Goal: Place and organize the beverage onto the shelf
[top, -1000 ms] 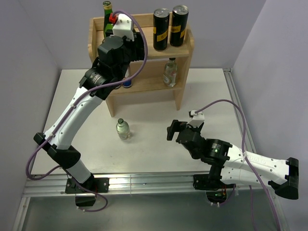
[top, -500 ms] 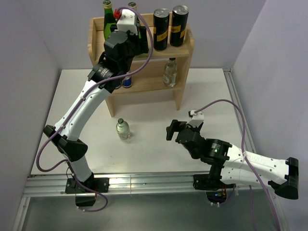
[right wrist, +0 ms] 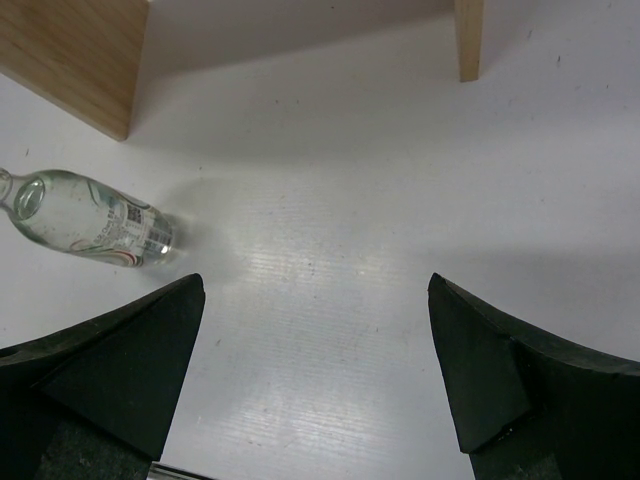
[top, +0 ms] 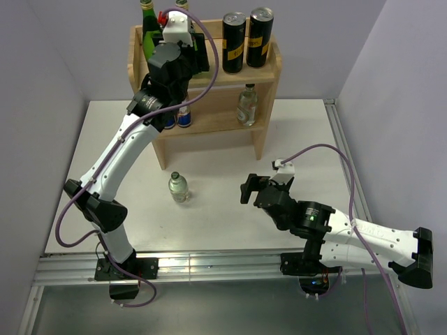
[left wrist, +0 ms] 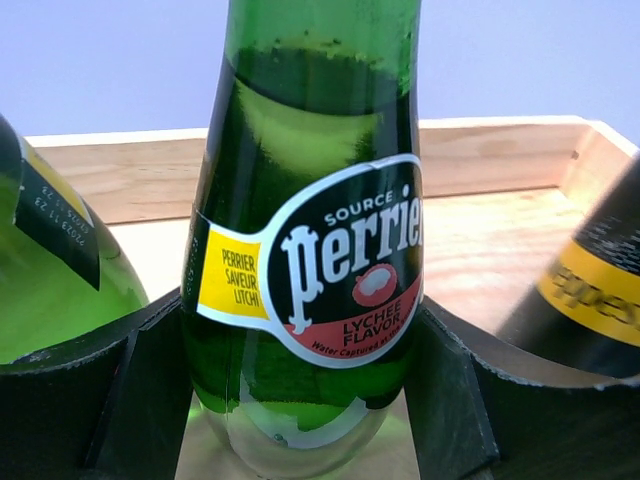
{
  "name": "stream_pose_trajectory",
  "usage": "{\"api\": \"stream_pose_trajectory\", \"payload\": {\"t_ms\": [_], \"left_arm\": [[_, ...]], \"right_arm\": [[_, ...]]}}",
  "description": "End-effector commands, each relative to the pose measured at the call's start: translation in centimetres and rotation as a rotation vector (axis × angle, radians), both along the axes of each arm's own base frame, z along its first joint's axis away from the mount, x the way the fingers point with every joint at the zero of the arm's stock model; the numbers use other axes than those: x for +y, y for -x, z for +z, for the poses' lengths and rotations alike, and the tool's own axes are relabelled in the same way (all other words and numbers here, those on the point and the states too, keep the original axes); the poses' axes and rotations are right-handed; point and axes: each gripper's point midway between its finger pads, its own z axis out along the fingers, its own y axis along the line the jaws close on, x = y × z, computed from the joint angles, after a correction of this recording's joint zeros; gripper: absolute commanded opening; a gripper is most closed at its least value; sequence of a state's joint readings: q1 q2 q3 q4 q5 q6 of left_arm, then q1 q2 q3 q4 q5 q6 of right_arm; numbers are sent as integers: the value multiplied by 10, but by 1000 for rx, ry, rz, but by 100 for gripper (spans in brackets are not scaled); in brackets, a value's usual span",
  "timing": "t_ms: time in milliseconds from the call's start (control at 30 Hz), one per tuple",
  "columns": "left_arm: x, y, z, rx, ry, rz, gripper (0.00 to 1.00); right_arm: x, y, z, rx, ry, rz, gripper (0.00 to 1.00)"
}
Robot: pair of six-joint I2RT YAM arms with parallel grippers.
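Observation:
On the light wood shelf, my left gripper is shut on a green Perrier bottle held upright over the top board. Its fingers press both sides of the lower body. The base sits close to the board; I cannot tell whether it touches. A second green bottle stands just to its left. Two black cans with yellow labels stand to its right. A small clear bottle stands on the table in front of the shelf. My right gripper hovers open to the right of it, holding nothing.
The lower shelf board holds a clear bottle at the right and blue cans at the left, partly behind my left arm. Grey walls close in the white table at the back and sides. A metal rail runs along the near edge.
My left arm has reached farther over the shelf's top, first swinging right, then carrying the green bottle back left beside the other green bottle. The right arm has hardly moved.

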State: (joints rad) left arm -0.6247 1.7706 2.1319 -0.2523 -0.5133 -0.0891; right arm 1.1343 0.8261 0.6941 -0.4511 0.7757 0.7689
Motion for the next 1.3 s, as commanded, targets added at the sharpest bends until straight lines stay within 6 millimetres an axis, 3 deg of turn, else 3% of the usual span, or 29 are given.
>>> {"api": "stream_pose_trajectory", "payload": {"t_ms": [0,367,467,500,700,1067,1267], "left_arm": [[43,6,24,-55,21,123,0],[71,5,14,-46,11,205,3],[71,4,12,-44,10,212,21],[71,3,11,-43,10,210,37],[69,2,6,-34,5,202,78],[66,4,-3,-6,15,177,97],[66,12,-7,18,31,163,99]], "right_arm": [[3,-4,1,-15,-25,-15,100],[7,-4,-1,-9,-32,-6,100],[7,-4,-1,-9,-32,-8,100],[7,-4,-1,-8,-33,-8,100],[5,-4,-1,-10,-34,-12,100],[4,-3,-2,-8,-41,-13,100],[1,-2,-2,-9,-46,-19,100]]}}
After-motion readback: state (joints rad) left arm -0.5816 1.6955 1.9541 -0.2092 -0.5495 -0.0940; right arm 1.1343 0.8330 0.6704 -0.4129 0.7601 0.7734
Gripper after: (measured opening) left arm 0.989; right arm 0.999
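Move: The green bottle is already in the left hand's fingers; its spot on the upper shelf lies about 4 cm to the left, level ahead, some 6 cm below the hand. The first green bottle stands roughly 9 cm to the left and level ahead, its middle 3 cm higher; the nearer black can is about 12 cm to the right, about level ahead and in height. From the right hand, that spot is about 26 cm ahead, 24 cm left and 25 cm up. The held green bottle is carried about 3.5 cm left along the upper shelf by the left hand, towards the first green bottle and away from the black cans, with the hand's outer finger pushing that bottle along and the wrist turning some 5 degrees counter-clockwise. The hand pauses, then opens its fingers to let go and sinks roughly 3 cm around the bottle's lower body. ##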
